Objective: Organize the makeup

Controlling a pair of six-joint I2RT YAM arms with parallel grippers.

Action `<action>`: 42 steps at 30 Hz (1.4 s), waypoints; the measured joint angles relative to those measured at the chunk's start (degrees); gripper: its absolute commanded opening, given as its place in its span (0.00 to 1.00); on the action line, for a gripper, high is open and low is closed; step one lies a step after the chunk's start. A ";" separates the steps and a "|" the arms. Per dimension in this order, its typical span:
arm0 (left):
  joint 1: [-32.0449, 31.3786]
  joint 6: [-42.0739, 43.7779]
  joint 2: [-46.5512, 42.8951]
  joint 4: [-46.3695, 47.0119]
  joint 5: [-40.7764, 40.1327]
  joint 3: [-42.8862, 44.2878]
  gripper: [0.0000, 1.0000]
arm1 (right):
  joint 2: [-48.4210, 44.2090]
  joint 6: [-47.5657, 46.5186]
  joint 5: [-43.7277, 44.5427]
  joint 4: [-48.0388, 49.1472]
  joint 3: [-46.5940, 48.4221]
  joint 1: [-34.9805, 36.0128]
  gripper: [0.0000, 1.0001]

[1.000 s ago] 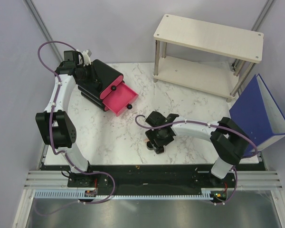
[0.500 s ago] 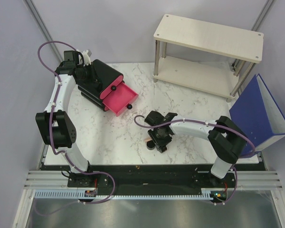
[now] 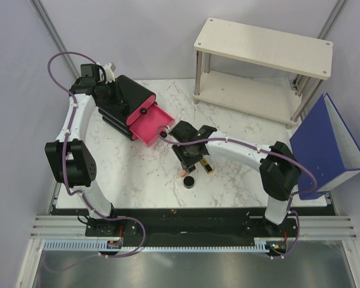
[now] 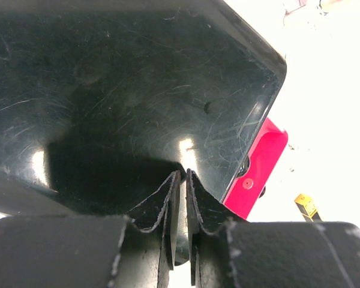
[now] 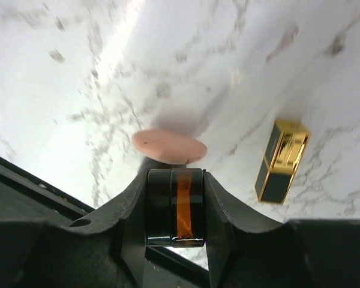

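Observation:
My right gripper is shut on a small dark round compact with an amber band, held just above the marble table. A peach compact lies right ahead of its fingers. To one side lies the gold-and-black lipstick. A black round compact sits nearer the front edge. My left gripper is shut and empty over the top of the black box. The box's pink drawer is pulled open.
A pale wooden two-tier shelf stands at the back right. A blue binder leans at the table's right edge. The right arm stretches across the table's middle towards the drawer.
My right gripper closed on the dark compact and moved back-left towards the pink drawer, uncovering the lipstick and the compacts on the table. The left arm stayed put.

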 measured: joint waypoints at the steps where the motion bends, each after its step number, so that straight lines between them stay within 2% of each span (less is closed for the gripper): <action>1: 0.00 0.00 0.00 0.02 0.04 0.00 0.19 | 0.90 -0.24 0.00 0.22 2.29 -0.17 0.16; 5: 0.09 0.00 0.00 0.02 0.17 -0.04 0.19 | 4.96 -0.63 -1.40 1.79 9.77 -1.64 0.17; 9: 0.11 0.00 -0.02 0.04 0.24 -0.04 0.19 | 8.96 -0.15 -5.70 5.07 12.96 -3.26 0.18; 15: 0.11 0.00 -0.17 0.33 0.52 -0.35 0.19 | 16.04 1.99 -12.24 9.70 13.84 -4.59 0.20; 19: 0.11 0.00 -0.33 0.37 0.81 -0.59 0.19 | 17.40 4.15 -15.78 13.38 12.09 -5.27 0.25; 22: 0.11 0.00 -0.35 0.37 1.18 -0.63 0.19 | 17.53 5.79 -17.42 16.24 11.15 -6.62 0.34; 23: 0.11 0.00 -0.35 0.37 1.20 -0.66 0.19 | 17.62 6.16 -17.59 16.94 11.10 -7.21 0.44; 26: 0.11 0.00 -0.39 0.37 1.31 -0.72 0.19 | 17.84 6.71 -17.38 18.67 11.06 -8.63 0.59; 29: 0.11 0.00 -0.39 0.35 1.51 -0.72 0.19 | 17.88 6.93 -16.35 19.71 10.49 -9.40 0.66; 32: 0.11 0.00 -0.39 0.35 1.62 -0.74 0.19 | 17.88 6.84 -15.45 20.28 9.20 -9.38 0.70; 42: 0.11 0.00 -0.44 0.35 1.70 -0.81 0.19 | 16.83 6.34 -10.56 21.00 7.37 -9.09 0.71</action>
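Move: The jar is already in my right fingers. The open drawer lies about 23 cm ahead and 14 cm left of that hand, slightly lower, with its knob nearer, roughly 19 cm ahead and 11 left. Below me, the pink puff is about 1 cm ahead and 3 left, the other jar 3 cm back and 1 left, the gold case 5 ahead and 6 right. From my left hand the open drawer is some 14 cm right, level ahead and 15 lower. My right hand carries the jar about 10 cm forward and 6 left towards the open drawer, first rising a little and then sinking to about 5 cm below its starting height, easing back right late on. The wrist rolls some 20 degrees, left side up. Short of the knob I open my fingers wide and let go of the jar on the tabletop. ##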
